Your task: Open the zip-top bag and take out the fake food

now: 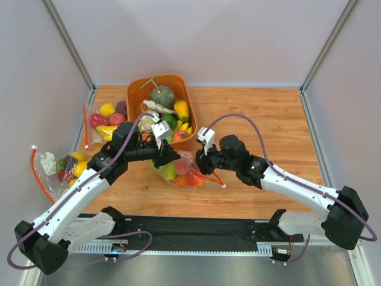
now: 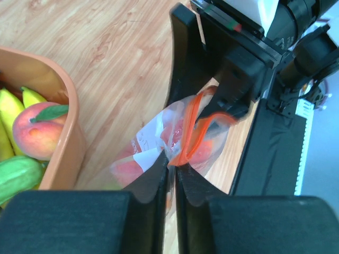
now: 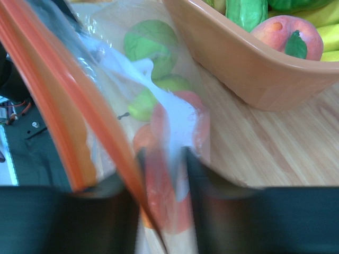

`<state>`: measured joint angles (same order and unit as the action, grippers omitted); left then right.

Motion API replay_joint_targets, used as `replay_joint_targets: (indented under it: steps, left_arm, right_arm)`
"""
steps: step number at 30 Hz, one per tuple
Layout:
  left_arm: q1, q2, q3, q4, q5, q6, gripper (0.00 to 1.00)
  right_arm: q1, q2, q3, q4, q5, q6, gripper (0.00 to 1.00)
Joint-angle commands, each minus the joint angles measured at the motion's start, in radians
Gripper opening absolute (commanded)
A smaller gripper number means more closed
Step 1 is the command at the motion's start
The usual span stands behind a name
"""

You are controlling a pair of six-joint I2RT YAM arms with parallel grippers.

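The clear zip-top bag [image 1: 181, 170] lies on the wooden table just in front of the basket, with its red-orange zip strip [image 2: 193, 135] raised. Green and orange-red fake food [image 1: 189, 177] sits inside it, and shows through the film in the right wrist view [image 3: 151, 39]. My left gripper [image 1: 174, 156] is shut on the bag's edge beside the strip and white label [image 2: 172, 165]. My right gripper [image 1: 200, 165] is at the bag's right side. Its jaws stand a little apart, blurred, with the film and strip [image 3: 69, 106] between them [image 3: 163, 159].
An orange basket [image 1: 178, 80] of fake fruit and a grey-green melon [image 1: 162, 95] stands just behind the bag, and is close in both wrist views [image 2: 69, 106] [image 3: 238, 74]. Two other filled bags [image 1: 107, 119] [image 1: 65, 167] lie at the left. A black base rail [image 1: 190, 226] runs along the near edge.
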<state>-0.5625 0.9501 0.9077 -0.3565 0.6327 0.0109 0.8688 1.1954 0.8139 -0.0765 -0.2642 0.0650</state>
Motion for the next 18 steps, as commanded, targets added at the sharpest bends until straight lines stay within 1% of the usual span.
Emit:
replay_joint_targets:
  steps: [1, 3, 4, 6, 8, 9, 10, 11, 14, 18]
  left_arm:
    - [-0.005, -0.005, 0.026, 0.014, 0.028, 0.021, 0.23]
    - [-0.005, -0.008, 0.03, 0.008, 0.018, 0.021, 0.36]
    - [-0.005, -0.011, 0.031, 0.008, 0.012, 0.023, 0.38]
    - [-0.005, -0.028, 0.03, 0.005, -0.02, 0.027, 0.46]
    - [-0.005, -0.057, 0.026, 0.005, -0.072, 0.037, 0.48]
    - [-0.005, -0.066, 0.022, 0.007, -0.094, 0.038, 0.49]
    - [-0.005, -0.086, 0.02, 0.017, -0.116, 0.031, 0.49]
    - [-0.005, -0.097, 0.016, 0.022, -0.158, 0.024, 0.49]
    - [-0.005, -0.125, 0.01, 0.047, -0.223, -0.006, 0.5]
    - [-0.005, -0.137, 0.016, 0.088, -0.235, -0.048, 0.51]
  right_arm:
    - [0.007, 0.006, -0.001, 0.069, 0.011, 0.019, 0.24]
    - [0.007, -0.005, 0.002, 0.069, 0.035, 0.022, 0.07]
    - [0.007, -0.011, 0.004, 0.067, 0.087, 0.024, 0.0]
    - [0.006, -0.023, 0.019, 0.035, 0.147, 0.029, 0.0]
    - [0.006, -0.048, 0.031, 0.008, 0.232, 0.03, 0.0]
    - [0.006, -0.057, 0.045, -0.018, 0.256, 0.03, 0.0]
    - [0.006, -0.074, 0.051, -0.029, 0.314, 0.03, 0.0]
    - [0.006, -0.082, 0.062, -0.045, 0.338, 0.036, 0.0]
    - [0.006, -0.109, 0.097, -0.101, 0.425, 0.047, 0.0]
    - [0.006, -0.143, 0.133, -0.154, 0.487, 0.064, 0.0]
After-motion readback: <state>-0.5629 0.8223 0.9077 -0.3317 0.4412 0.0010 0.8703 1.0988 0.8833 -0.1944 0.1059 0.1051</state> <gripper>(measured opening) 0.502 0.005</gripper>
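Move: The right hand's closing fingers straddle the zip-top bag's orange zip edge, within about 1 cm of the fingertips; the red fruit in the bag lies some 4 cm back, 2 left and 11 below, the basket's middle about 19 cm ahead, 14 left and 9 below. The left hand still pinches the same mouth farther along; the edge at the right fingers lies roughly 6 cm to its right, 4 back and 5 lower. The right fingers finish shutting and pinch the bag's orange zip edge, while the left fingers, staying put, open to about half and let go of theirs. Still gripping, the right hand then draws the edge right, forward and up, some 7 cm in all, turning about 20 degrees clockwise; the left hand backs off up and to its left, away from the mouth, by about 4.5 cm, turning slightly counter-clockwise. ##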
